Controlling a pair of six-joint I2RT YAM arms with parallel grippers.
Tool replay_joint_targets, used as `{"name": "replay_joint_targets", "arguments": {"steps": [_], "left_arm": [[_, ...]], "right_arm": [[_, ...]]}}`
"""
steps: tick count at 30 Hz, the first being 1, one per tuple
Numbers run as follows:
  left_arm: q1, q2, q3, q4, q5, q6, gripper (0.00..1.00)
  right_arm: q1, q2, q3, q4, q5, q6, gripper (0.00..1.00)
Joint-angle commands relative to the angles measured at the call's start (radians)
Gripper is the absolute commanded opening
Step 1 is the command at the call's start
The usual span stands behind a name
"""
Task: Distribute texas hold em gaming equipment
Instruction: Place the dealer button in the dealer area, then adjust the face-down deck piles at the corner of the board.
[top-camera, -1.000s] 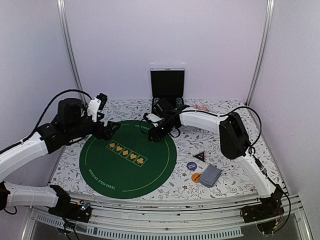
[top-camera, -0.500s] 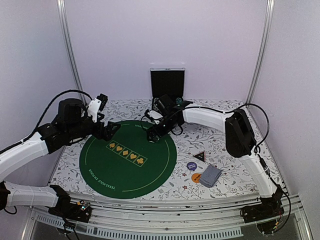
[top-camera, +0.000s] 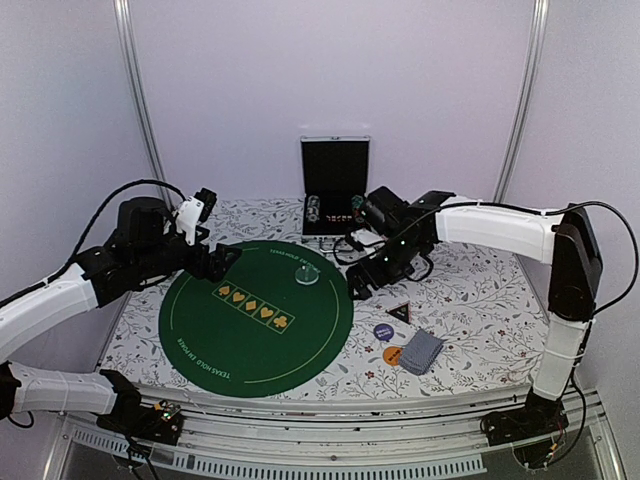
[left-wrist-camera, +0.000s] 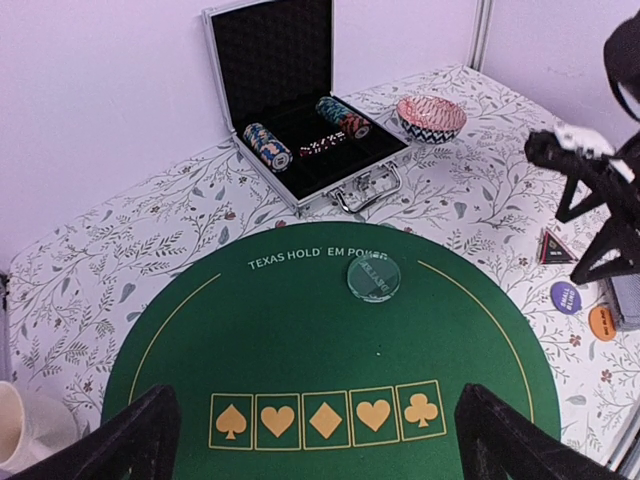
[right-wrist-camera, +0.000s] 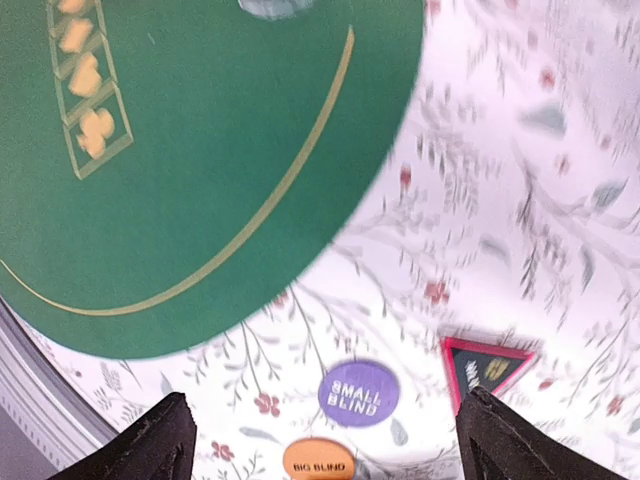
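A clear round dealer disc (top-camera: 308, 274) (left-wrist-camera: 373, 279) lies on the far side of the green felt mat (top-camera: 200, 320). Right of the mat on the tablecloth are a black triangular marker (top-camera: 399, 312) (right-wrist-camera: 485, 367), a purple "small blind" disc (top-camera: 383, 331) (right-wrist-camera: 358, 394), an orange "big blind" disc (top-camera: 392, 354) (right-wrist-camera: 318, 462) and a stack of grey-blue cards (top-camera: 421, 351). My right gripper (top-camera: 365, 280) (right-wrist-camera: 330, 435) hangs open and empty just off the mat's right edge, above the discs. Over the mat's far left edge, my left gripper (top-camera: 222, 258) (left-wrist-camera: 320, 440) is open and empty.
An open metal case (top-camera: 335, 190) (left-wrist-camera: 300, 130) holding poker chip stacks (left-wrist-camera: 266, 146) stands at the back. A patterned bowl (left-wrist-camera: 430, 117) sits right of it. A white mug (left-wrist-camera: 15, 440) stands at the left edge of the left wrist view.
My right gripper opened, left the clear disc on the mat's far side, and swung right off the mat toward the markers. The left arm has not moved.
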Motion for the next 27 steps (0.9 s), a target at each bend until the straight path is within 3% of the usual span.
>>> {"name": "replay_joint_targets", "arguments": {"steps": [1,17,27], "left_arm": [[0.006,0.008,-0.015,0.013,0.002,0.01,0.98],[0.008,0.02,-0.018,0.012,-0.003,0.015,0.98],[0.008,0.026,-0.018,0.013,-0.004,0.017,0.98]], "right_arm": [[0.013,0.016,-0.109,-0.098,-0.044,0.065,0.89],[0.057,0.063,-0.252,-0.134,-0.024,0.039,0.58],[0.087,0.067,-0.302,-0.171,-0.018,0.046,0.5]]}}
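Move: The orange big blind button is about 11 cm back, 7 cm to the right of and 11 cm below the right gripper. Around it at the same depth, counted from that gripper: the small blind button 5 cm back and 5 cm right, the card deck some 10 cm back and 13 cm right, the triangle marker 1 cm ahead and 9 cm right. From the left gripper, the big blind lies roughly 11 cm back, 35 cm right and 22 cm down. Bring the right gripper down and back, and rightwards too, about 16 cm in all towards the big blind beside the deck, quickly at first, then easing off. On the way, tilt the wrist nearly 30 degrees until the fingers point almost straight down, and narrow them from nearly wide open to about half, ending close over the button's near part. ##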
